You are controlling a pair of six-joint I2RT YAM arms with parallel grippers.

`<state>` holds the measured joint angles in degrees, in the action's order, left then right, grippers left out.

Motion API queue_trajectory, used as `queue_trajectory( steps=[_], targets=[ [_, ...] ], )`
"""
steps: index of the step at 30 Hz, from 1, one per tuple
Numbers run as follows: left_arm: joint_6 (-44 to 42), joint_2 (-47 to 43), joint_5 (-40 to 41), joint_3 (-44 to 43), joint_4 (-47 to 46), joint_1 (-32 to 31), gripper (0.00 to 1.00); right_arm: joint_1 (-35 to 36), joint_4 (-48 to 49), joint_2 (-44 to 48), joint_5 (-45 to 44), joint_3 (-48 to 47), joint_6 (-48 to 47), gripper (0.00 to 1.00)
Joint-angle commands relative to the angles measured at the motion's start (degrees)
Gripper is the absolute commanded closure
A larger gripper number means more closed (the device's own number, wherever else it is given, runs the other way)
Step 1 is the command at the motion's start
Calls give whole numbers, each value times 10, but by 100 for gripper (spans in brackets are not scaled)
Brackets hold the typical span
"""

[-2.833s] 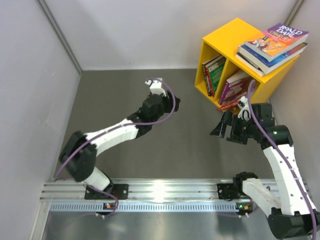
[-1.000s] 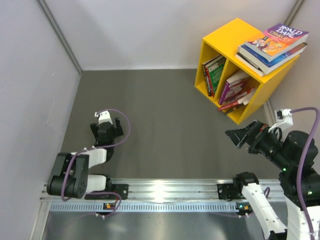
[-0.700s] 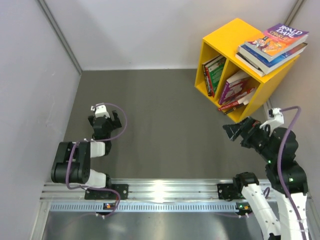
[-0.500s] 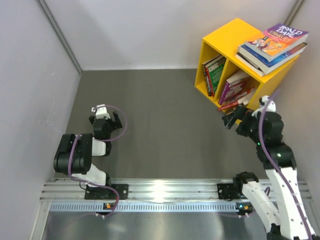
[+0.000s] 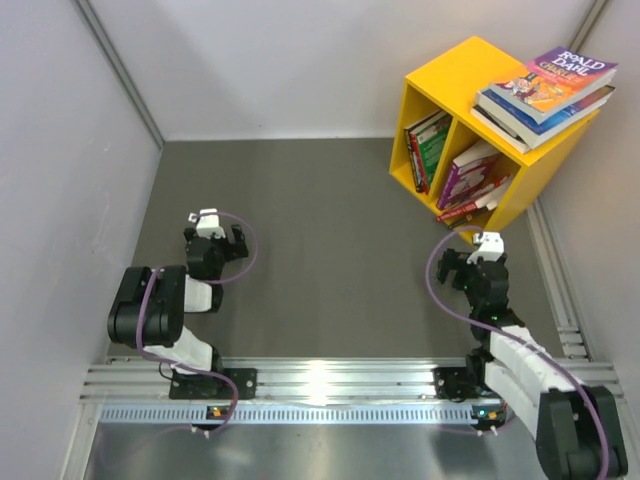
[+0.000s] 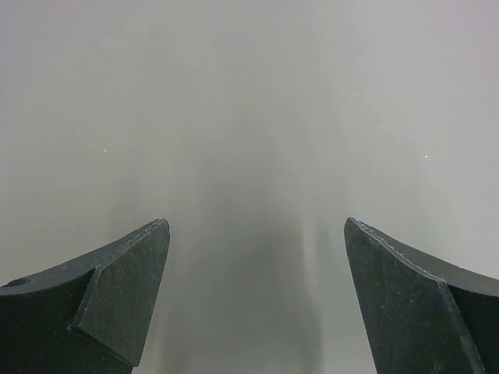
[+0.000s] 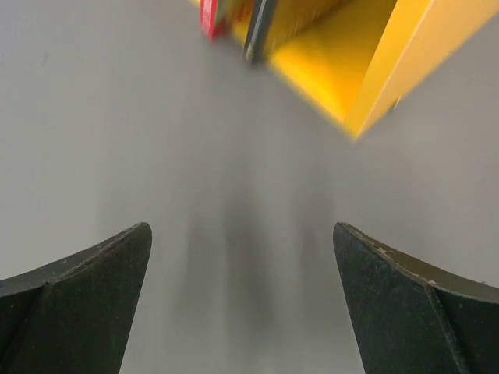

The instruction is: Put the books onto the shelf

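Note:
The yellow shelf (image 5: 452,78) stands at the far right of the table, its two compartments facing me. Books (image 5: 428,150) stand in its left compartment and more books (image 5: 470,180) lean and lie in the right one. A stack of books (image 5: 548,88) with a Roald Dahl cover lies on its top. My left gripper (image 5: 212,240) is folded back low at the near left, open and empty. My right gripper (image 5: 470,266) hangs just in front of the shelf's near corner (image 7: 374,86), open, with nothing between its fingers (image 7: 93,280). A red book edge (image 7: 209,17) shows blurred there.
Grey walls (image 5: 80,180) close in the left and back of the dark table surface (image 5: 320,240). A metal rail (image 5: 320,385) with both arm bases runs along the near edge. The left wrist view shows only bare grey surface (image 6: 257,117).
The right arm has swung down from raised at the right and folded in toward its base, ending below the shelf's near corner. The left arm has pulled back and down from its reach toward the centre. Both grippers stayed open.

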<state>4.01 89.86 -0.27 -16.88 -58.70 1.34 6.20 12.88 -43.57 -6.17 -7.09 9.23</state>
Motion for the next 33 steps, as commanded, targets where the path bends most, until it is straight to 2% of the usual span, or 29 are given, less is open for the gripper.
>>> queue_trajectory(
  steps=[1,4,6,10,13,14,15,16,18,19,33],
  targets=[
    [-11,2,-18,-12,-38,1,1,-24,294,-75,-43,15,-60,0],
    [-11,2,-19,-12,-38,1,1,-29,323,-165,-50,-33,-60,0],
    [-11,2,-18,-12,-38,1,1,-32,388,-237,-8,-49,-86,0],
    [-11,1,-18,-12,-37,1,1,-42,440,-340,41,-109,-121,0],
    [-11,1,-19,-12,-37,1,1,-52,488,-379,41,-86,-112,0],
    [-11,2,-19,-13,-36,1,1,-58,537,-401,40,-67,-98,0],
    [-10,0,-18,-13,-36,1,1,-58,587,-399,45,-57,-95,0],
    [-11,0,-19,-13,-36,1,1,-75,534,-388,41,-67,-95,0],
    [-11,2,-19,-13,-37,1,1,-76,554,-399,58,-71,-95,0],
    [-11,2,-18,-13,-38,1,1,-74,525,-393,57,-77,-98,0],
    [-12,1,-18,-13,-37,1,1,-73,539,-396,56,-74,-98,0]
  ],
)
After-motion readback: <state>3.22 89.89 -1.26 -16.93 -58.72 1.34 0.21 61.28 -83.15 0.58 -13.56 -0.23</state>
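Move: About 10 cm ahead of the right hand, 1 cm to its right and 6 cm lower, stands the near bottom corner of the yellow shelf. In the compartment above it, the leaning black book lies some 17 cm ahead and 3 cm left, the red book about 20 cm ahead and 3 cm left, and the purple book 24 cm ahead and 5 cm left. From the left hand that corner is about 68 cm to the right, level fore and aft, 6 cm lower. Returning empty to rest, the right hand glides forward about 10 cm towards the shelf's near corner and the leaning books, nearly all of it in the first half second, rising some 3 cm by the end. Its downward-pointing fingers tip up about 15 degrees towards level and stay wide open; then it all but stops just short of the shelf, no touch visible. ##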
